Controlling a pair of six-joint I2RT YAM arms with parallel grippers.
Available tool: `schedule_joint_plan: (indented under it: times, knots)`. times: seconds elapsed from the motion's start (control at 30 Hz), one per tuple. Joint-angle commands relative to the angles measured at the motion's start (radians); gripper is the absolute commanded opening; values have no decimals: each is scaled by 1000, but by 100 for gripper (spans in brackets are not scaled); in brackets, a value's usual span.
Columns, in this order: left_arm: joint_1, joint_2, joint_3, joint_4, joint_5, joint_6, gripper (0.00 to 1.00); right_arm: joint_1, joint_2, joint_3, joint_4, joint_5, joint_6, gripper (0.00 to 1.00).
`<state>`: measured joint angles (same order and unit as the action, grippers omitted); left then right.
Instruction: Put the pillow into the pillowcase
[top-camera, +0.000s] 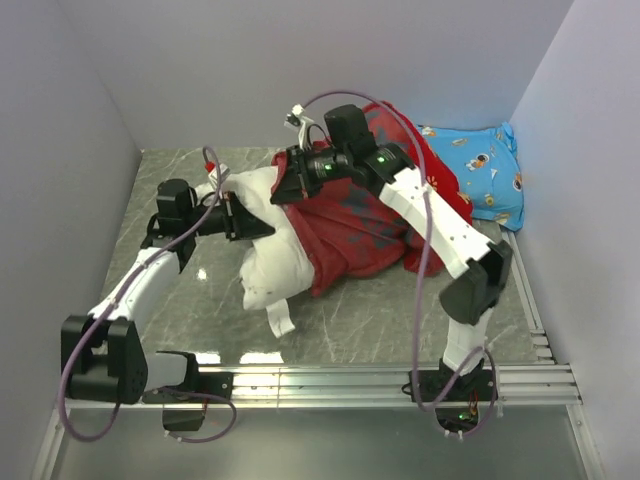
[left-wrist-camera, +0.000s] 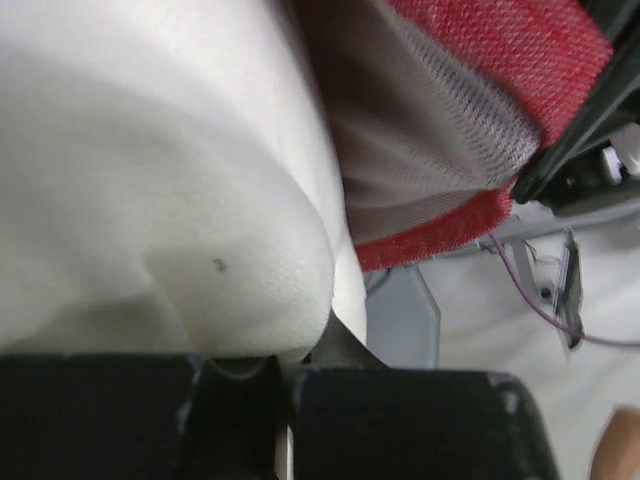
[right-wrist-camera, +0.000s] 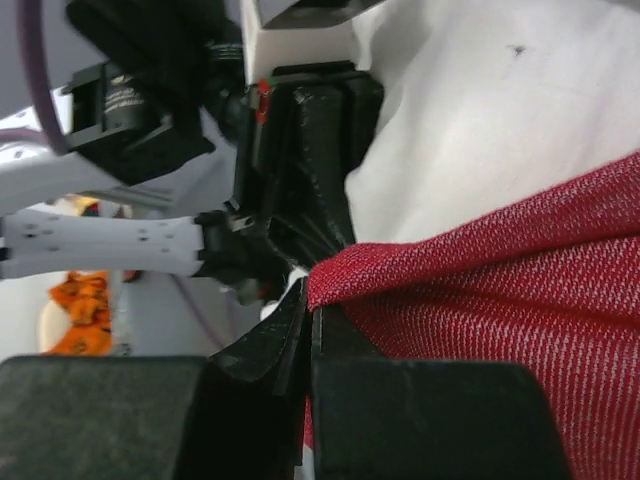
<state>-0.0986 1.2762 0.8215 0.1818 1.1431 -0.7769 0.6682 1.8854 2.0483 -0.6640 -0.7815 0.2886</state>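
The white pillow (top-camera: 262, 255) lies mid-table with its right end under the mouth of the red pillowcase (top-camera: 360, 225). My left gripper (top-camera: 238, 216) is shut on the pillow's upper left part. In the left wrist view the pillow (left-wrist-camera: 150, 180) bulges over the closed left gripper (left-wrist-camera: 285, 375), and the pillowcase hem (left-wrist-camera: 470, 100) hangs at the upper right. My right gripper (top-camera: 287, 186) is shut on the pillowcase's edge above the pillow. In the right wrist view that gripper (right-wrist-camera: 310, 325) pinches the pillowcase (right-wrist-camera: 500, 310) at its corner, with the pillow (right-wrist-camera: 480, 120) behind.
A blue cartoon-print pillow (top-camera: 482, 172) lies at the back right against the wall. White walls close in the grey marble table (top-camera: 360, 320) on the left, back and right. A metal rail (top-camera: 380, 380) runs along the near edge.
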Motion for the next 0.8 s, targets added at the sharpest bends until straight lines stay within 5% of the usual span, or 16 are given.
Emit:
schedule_joint_plan:
  times: [0.0,0.03,0.07,0.1,0.2,0.27,0.3,0.4,0.53,0.63,0.77]
  knots:
    - [5,-31,97,-364,176,379,0,67,-143,-151,114,-182,173,0]
    - [14,-18,125,-512,182,531,0,68,-153,-175,71,-174,143,0]
    - [19,32,184,-847,181,689,0,71,-187,-241,44,-170,111,0]
    - [20,69,221,-1012,141,1048,0,71,-213,-276,20,-141,103,0]
    - [31,247,317,-1466,86,1529,0,83,-305,-368,-18,-101,57,4]
    - [65,343,362,-1507,47,1585,0,103,-324,-378,-77,-76,-47,32]
    - [68,369,381,-1501,26,1596,1,105,-316,-364,-148,-64,-87,57]
    - [69,423,427,-1440,-86,1565,4,56,-266,-164,-282,40,-238,81]
    - [54,341,407,-1239,-207,1493,23,-117,-46,244,-292,233,-270,82]
    - [22,251,352,-1121,-247,1455,25,-157,84,409,-295,349,-388,82]
    - [-21,201,281,-1049,-304,1430,24,-156,155,207,-226,578,-627,77]
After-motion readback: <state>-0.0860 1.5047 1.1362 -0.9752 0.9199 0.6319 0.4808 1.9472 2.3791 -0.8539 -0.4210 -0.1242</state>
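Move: The right hand grips the mouth edge of the red pillowcase; the bare near end of the white pillow, where this is being drawn, lies about 9 cm back, 5 cm left and 25 cm below. The pillowcase's bulk is some 9 cm ahead, 16 cm right and 22 cm below that hand. From the left hand, pinching the raised pillow, the same near end is about 8 cm back, 2 cm left and 17 cm down, with the pillowcase's bulk 11 cm ahead, 19 cm right and 13 cm below. Back and somewhat down and right, the right hand draws the pillowcase edge about 10 cm, opens wide to let go, then swings over 20 cm forward, up and right towards the case's far side, turning clockwise. Meanwhile the left hand lowers the pinched pillow about 11 cm and shifts left, fingers tipping downwards, then loosens slightly, still touching the cloth. ##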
